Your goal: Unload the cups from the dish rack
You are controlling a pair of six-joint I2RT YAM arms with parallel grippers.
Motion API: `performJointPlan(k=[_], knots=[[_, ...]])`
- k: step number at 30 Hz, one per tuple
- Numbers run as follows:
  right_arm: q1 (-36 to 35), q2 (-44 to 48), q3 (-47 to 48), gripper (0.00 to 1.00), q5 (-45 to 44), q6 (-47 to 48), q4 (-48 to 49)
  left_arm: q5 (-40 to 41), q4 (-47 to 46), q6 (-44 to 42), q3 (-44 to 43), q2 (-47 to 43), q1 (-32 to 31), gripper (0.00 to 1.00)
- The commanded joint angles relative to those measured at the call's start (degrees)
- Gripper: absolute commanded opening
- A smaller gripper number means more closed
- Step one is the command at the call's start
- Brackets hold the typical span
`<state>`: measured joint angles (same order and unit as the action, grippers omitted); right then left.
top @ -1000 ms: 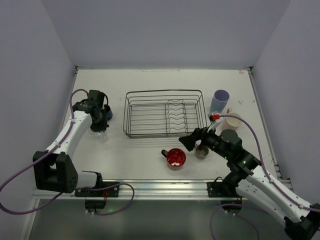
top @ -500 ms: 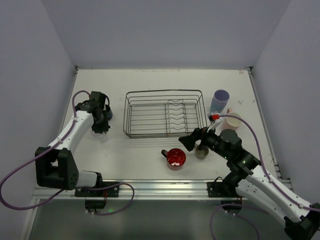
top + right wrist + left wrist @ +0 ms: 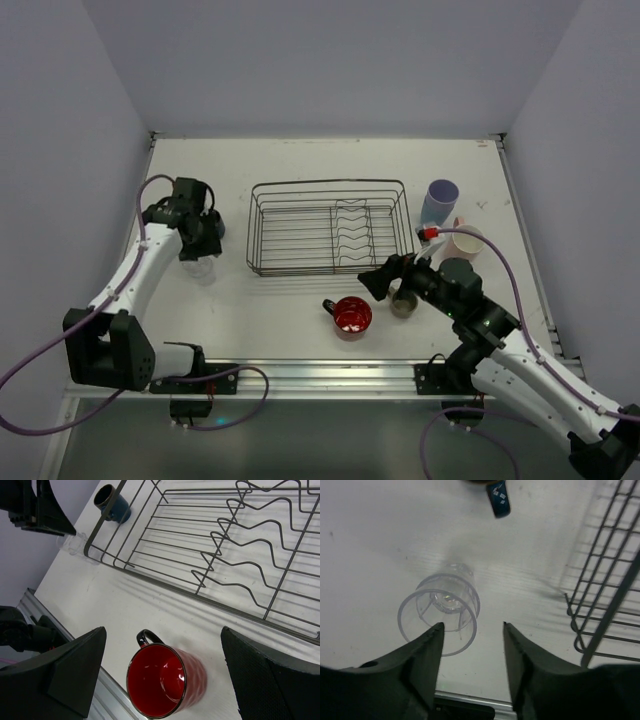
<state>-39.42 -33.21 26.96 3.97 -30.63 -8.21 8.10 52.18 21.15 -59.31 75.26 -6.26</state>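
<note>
The dish rack (image 3: 262, 228) is a dark wire basket mid-table, with no cup showing inside. Left of it a clear glass (image 3: 440, 615) stands upright on the table. My left gripper (image 3: 472, 625) hovers just above it, open, the glass lying beyond its left fingertip rather than between the jaws. A dark blue cup (image 3: 498, 500) stands just past the glass. The red mug (image 3: 165, 680) stands in front of the rack, below my open right gripper (image 3: 162, 629), which holds nothing. An olive-beige cup (image 3: 404, 303) stands beside the right gripper (image 3: 375, 283).
A lavender tumbler (image 3: 438, 203) and a pink cup (image 3: 465, 242) stand right of the rack. The rack's wire wall (image 3: 605, 580) is close on the left gripper's right. The table's metal front rail (image 3: 300, 372) runs in front of the red mug (image 3: 352, 315).
The left gripper's jaws have parted and let go of the clear glass, which now stands free on the table. The right arm has barely moved.
</note>
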Motion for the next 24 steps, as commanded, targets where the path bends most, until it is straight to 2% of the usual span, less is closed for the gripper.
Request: performJointPlan(k=[1, 3, 7, 9, 11, 12, 15, 19, 24], knots=[[0.0, 1.9, 0.9, 0.99, -0.6, -0.3, 1.5, -4.0, -1.5, -1.5, -8.3, -7.0, 0.5, 0.62], [0.0, 3.1, 2.9, 0.99, -1.2, -0.1, 0.0, -7.5, -3.5, -2.6, -11.2, -9.6, 0.5, 0.73], [0.0, 8.0, 7.6, 0.99, -4.7, 0.4, -4.7, -15.5, -8.0, -2.9, -14.7, -17.8, 0.4, 0.82], [0.0, 9.8, 10.6, 0.99, -6.2, 0.5, -7.3, -18.0, -10.1, -3.0, -15.4, -20.9, 0.4, 0.9], [0.0, 12.5, 12.7, 0.99, -9.4, -0.1, -8.4, -21.6, -13.1, -3.5, -15.7, -25.4, 0.4, 0.91], [0.0, 13.3, 14.5, 0.99, -10.5, -0.1, -8.6, -22.9, -13.9, -3.7, -16.0, -26.6, 0.4, 1.0], [0.0, 15.2, 19.6, 0.99, -14.9, 1.2, -9.0, -26.1, -15.8, -4.2, -17.9, -30.3, 0.4, 1.0], [0.0, 15.1, 26.0, 0.99, -17.0, 2.9, -9.9, -24.9, -17.3, -4.7, -20.5, -33.9, 0.5, 1.0], [0.0, 14.2, 29.1, 0.99, -18.4, 2.9, -10.9, -25.4, -17.7, -4.9, -22.1, -35.1, 0.4, 1.0]])
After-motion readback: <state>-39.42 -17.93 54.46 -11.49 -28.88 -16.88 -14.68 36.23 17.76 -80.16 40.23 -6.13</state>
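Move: The clear cup stands just under the left hand, its middle about 3 cm to the hand's left, 1 cm back and 6 cm below, with the half-open fingers still around its right rim. The blue cup is about 10 cm straight ahead and 7 cm below; the empty rack's middle lies roughly 29 cm right, 9 cm ahead and 8 cm below. From the right hand, the clear cup is some 40 cm left, 7 cm ahead and 15 cm below. The clear cup is left behind as the left hand rises fast off its rim, about 35 cm, swinging slightly forward, then back and to the right, while the fingers go from half to fully open and tip up some 70 degrees, from pointing down to pointing ahead. The right hand, empty and still open, also lifts away from beside the red mug, veering right and tilting up. ##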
